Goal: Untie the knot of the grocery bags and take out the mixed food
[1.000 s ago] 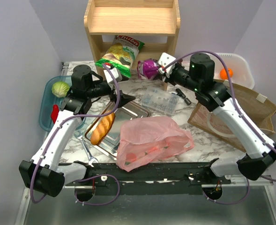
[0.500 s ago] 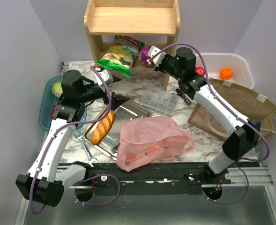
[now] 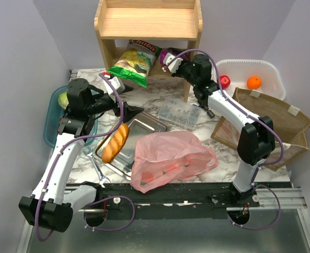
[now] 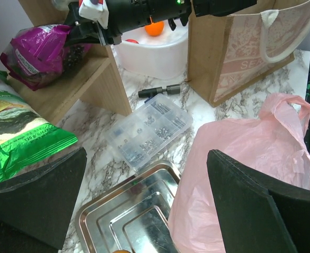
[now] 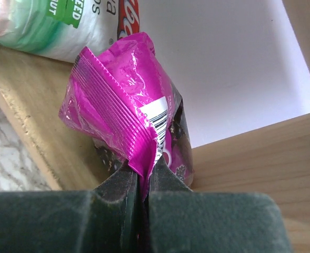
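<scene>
The pink grocery bag (image 3: 170, 158) lies crumpled at the table's front, red shapes showing through it; the knot is out of view. My right gripper (image 3: 169, 57) is shut on the crimped edge of a purple snack packet (image 5: 128, 105), which rests on the wooden shelf's lower board. My left gripper (image 3: 136, 112) hangs open over the steel tray (image 4: 123, 211), beside the bag (image 4: 239, 174). A yellow-green crisp packet (image 3: 133, 63) leans on the shelf. A cabbage (image 3: 64, 99) and red pepper (image 3: 61, 126) sit in the blue tub, an orange (image 3: 254, 82) and red fruit (image 3: 225, 81) in the white tub.
A golden bread loaf (image 3: 116, 143) lies on the tray's left side. A clear parts box (image 3: 178, 112) and a black tool (image 3: 205, 108) sit behind the bag. A brown paper bag (image 3: 265, 121) stands at the right. A wrench (image 3: 98, 169) lies near the front left.
My right arm has stretched left and back, carrying the purple packet onto the shelf's lower board. My left arm has drawn back to the left a little, still open.
</scene>
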`<state>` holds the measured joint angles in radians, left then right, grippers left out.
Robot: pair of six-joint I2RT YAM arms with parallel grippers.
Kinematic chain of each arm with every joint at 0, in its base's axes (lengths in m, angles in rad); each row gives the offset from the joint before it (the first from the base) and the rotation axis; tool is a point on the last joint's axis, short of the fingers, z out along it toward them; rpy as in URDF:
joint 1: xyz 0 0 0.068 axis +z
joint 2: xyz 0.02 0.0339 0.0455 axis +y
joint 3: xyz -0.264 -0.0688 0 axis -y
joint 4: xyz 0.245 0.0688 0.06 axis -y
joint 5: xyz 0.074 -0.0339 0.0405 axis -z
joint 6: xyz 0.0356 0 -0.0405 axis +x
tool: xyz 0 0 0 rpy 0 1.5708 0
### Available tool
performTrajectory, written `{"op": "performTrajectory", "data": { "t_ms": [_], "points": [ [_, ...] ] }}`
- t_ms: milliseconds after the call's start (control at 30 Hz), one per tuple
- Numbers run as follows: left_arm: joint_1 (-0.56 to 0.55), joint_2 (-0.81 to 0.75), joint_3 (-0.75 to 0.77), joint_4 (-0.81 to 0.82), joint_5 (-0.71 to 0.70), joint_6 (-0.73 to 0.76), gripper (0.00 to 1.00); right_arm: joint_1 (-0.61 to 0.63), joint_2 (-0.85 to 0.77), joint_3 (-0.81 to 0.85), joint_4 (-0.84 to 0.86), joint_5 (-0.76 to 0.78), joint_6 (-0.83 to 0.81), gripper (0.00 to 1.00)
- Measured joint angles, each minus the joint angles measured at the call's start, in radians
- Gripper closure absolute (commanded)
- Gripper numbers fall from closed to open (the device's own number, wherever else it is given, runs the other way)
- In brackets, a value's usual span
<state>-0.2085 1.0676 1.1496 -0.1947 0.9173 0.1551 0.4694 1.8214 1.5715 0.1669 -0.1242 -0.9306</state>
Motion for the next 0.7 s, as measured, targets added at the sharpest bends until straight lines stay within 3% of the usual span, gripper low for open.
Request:
{"op": "performTrajectory", "data": {
  "t_ms": [133,333,567,700],
  "points": [
    [0.002,0.003,0.0,0.007,0.002,-0.007,0.02,0.0,0.025,0.0,0.05,-0.001,-0.037,0.95],
    [0.005,0.016,0.0,0.011,0.008,-0.009,0.01,0.0,0.058,0.01,0.066,-0.002,-0.067,0.7],
    [0.005,0.017,0.0,0.01,0.01,-0.006,0.02,0.0,0.04,0.014,-0.075,-0.04,-0.059,0.26],
    [0.005,0.022,0.0,0.012,0.018,-0.011,0.01,0.0,0.031,0.035,-0.21,-0.076,-0.029,0.18]
  ]
}}
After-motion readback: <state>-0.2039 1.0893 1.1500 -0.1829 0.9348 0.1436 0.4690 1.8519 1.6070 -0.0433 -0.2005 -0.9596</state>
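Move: The right hand still pinches the near end of the purple grape bag at the lower shelf; the bag's middle, and the spot it is going to, lie about 7 cm ahead, 2 cm left and 2 cm below. The chips bag is some 13 cm to this hand's left and 2 cm ahead, at much the same height, and the shelf's right side panel about 8 cm right and 5 cm ahead. From the idle left hand the grape bag lies roughly 26 cm ahead, 13 cm right and a little lower. Forward a bare 1.5 cm at first, easing the grape bag a little farther onto the lower shelf, the right hand then opens its fingers nearly wide and lets go of the bag's end. As they open it sinks about 5 cm and draws back some 2.5 cm, the fingers tipping down by roughly 10 degrees. ##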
